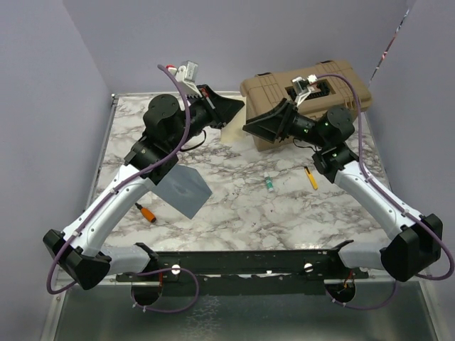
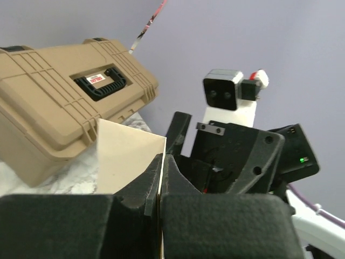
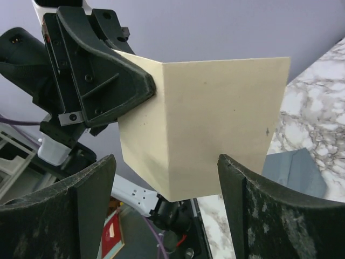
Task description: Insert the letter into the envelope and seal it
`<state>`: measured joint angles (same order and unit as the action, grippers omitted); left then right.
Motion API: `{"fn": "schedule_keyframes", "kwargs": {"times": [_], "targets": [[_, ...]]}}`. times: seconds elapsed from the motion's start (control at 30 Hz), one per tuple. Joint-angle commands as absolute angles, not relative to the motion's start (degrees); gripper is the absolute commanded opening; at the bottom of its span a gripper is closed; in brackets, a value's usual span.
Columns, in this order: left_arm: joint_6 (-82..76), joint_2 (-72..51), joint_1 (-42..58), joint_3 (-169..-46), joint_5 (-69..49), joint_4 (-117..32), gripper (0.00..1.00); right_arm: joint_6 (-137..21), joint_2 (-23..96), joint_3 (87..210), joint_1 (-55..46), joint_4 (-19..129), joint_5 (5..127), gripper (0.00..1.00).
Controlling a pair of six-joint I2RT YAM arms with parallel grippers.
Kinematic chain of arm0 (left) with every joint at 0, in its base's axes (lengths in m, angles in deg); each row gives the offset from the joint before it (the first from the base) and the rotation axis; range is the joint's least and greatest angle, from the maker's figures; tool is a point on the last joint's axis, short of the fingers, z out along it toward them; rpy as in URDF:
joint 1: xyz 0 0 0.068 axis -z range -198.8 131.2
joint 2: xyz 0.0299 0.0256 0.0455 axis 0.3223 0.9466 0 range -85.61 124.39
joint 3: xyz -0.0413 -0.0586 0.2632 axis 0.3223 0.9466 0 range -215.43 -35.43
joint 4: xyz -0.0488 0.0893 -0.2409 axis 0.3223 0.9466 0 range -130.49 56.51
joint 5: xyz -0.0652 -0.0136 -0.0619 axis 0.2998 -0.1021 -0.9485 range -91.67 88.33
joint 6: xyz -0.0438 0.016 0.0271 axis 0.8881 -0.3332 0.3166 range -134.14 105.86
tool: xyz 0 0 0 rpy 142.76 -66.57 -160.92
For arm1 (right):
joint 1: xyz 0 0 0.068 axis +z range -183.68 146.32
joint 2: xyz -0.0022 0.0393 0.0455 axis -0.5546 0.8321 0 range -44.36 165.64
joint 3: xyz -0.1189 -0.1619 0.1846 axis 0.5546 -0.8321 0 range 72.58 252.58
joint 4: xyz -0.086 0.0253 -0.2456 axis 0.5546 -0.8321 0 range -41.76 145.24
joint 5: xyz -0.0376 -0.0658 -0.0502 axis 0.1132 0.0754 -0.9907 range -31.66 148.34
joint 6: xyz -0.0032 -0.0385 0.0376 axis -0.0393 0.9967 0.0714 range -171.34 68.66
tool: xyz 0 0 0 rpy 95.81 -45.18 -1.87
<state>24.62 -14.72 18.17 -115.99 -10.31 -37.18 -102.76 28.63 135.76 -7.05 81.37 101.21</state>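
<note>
The cream letter is held up in the air, bent along a vertical crease. My left gripper is shut on its edge, the sheet pinched thin between the two black jaws. In the top view that gripper is above the back of the table, with the letter just below it. My right gripper faces it and stands open, its fingers wide on either side of the letter's lower part without touching it. The blue-grey envelope lies flat on the marble table, also visible in the right wrist view.
A tan hard case sits at the back right, close behind the right gripper. On the marble lie an orange screwdriver, a yellow tool and a small green-and-white item. Purple walls close in the table.
</note>
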Motion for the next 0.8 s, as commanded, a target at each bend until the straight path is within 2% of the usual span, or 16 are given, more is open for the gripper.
{"fn": "schedule_keyframes", "kwargs": {"times": [0.0,0.17,0.27,0.33,0.43,0.5,0.77], "targets": [[32.8,-14.5,18.2,-114.6,-10.7,-42.6,0.00,-111.3,31.5,137.6,-6.9,89.4,104.9,0.81],[35.4,-15.1,18.2,-112.7,-10.0,-45.5,0.00,-117.7,33.6,136.5,-6.9,99.0,107.8,0.80],[36.0,-15.7,18.1,-111.2,-8.7,-46.4,0.00,-122.1,34.7,136.5,-6.9,105.4,109.4,0.77],[36.3,-16.2,18.2,-109.9,-8.4,-47.7,0.00,-125.3,35.4,136.5,-6.9,108.4,109.9,0.72],[37.2,-17.5,18.1,-107.2,-7.5,-51.4,0.00,-127.6,35.9,136.6,-6.9,109.2,110.5,0.58],[37.3,-18.3,18.1,-106.0,-7.1,-53.2,0.00,-127.2,35.6,136.4,-6.9,108.1,110.5,0.49],[36.6,-19.5,18.1,-104.3,-9.5,-57.7,0.00,-123.9,34.8,136.9,-6.9,100.3,108.8,0.24]]}}
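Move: The left hand already holds the folded letter, whose middle is some 4 cm below its pads and 2 cm back, straight below sideways. For the open right hand, that middle is about 4 cm to the left, 1 cm ahead and 1 cm up. From the right hand, the envelope lies roughly 23 cm left and level, the glue stick 8 cm right and 4 cm ahead, both some 40 cm down; the tan case is 24 cm right, 28 cm ahead, 33 cm lower. The right hand creeps about 1 cm left towards the letter's free edge, then lifts some 3 cm and draws back about 2 cm while its wrist turns roughly 15 degrees, mostly counter-clockwise with its left side rising, and its wide-open fingers close most of the way around the lower part of the letter. The left hand stays within about a centimetre of its place with fingers shut, keeping its pinch and rolling the letter some 13 degrees so that the hand's left side dips. ##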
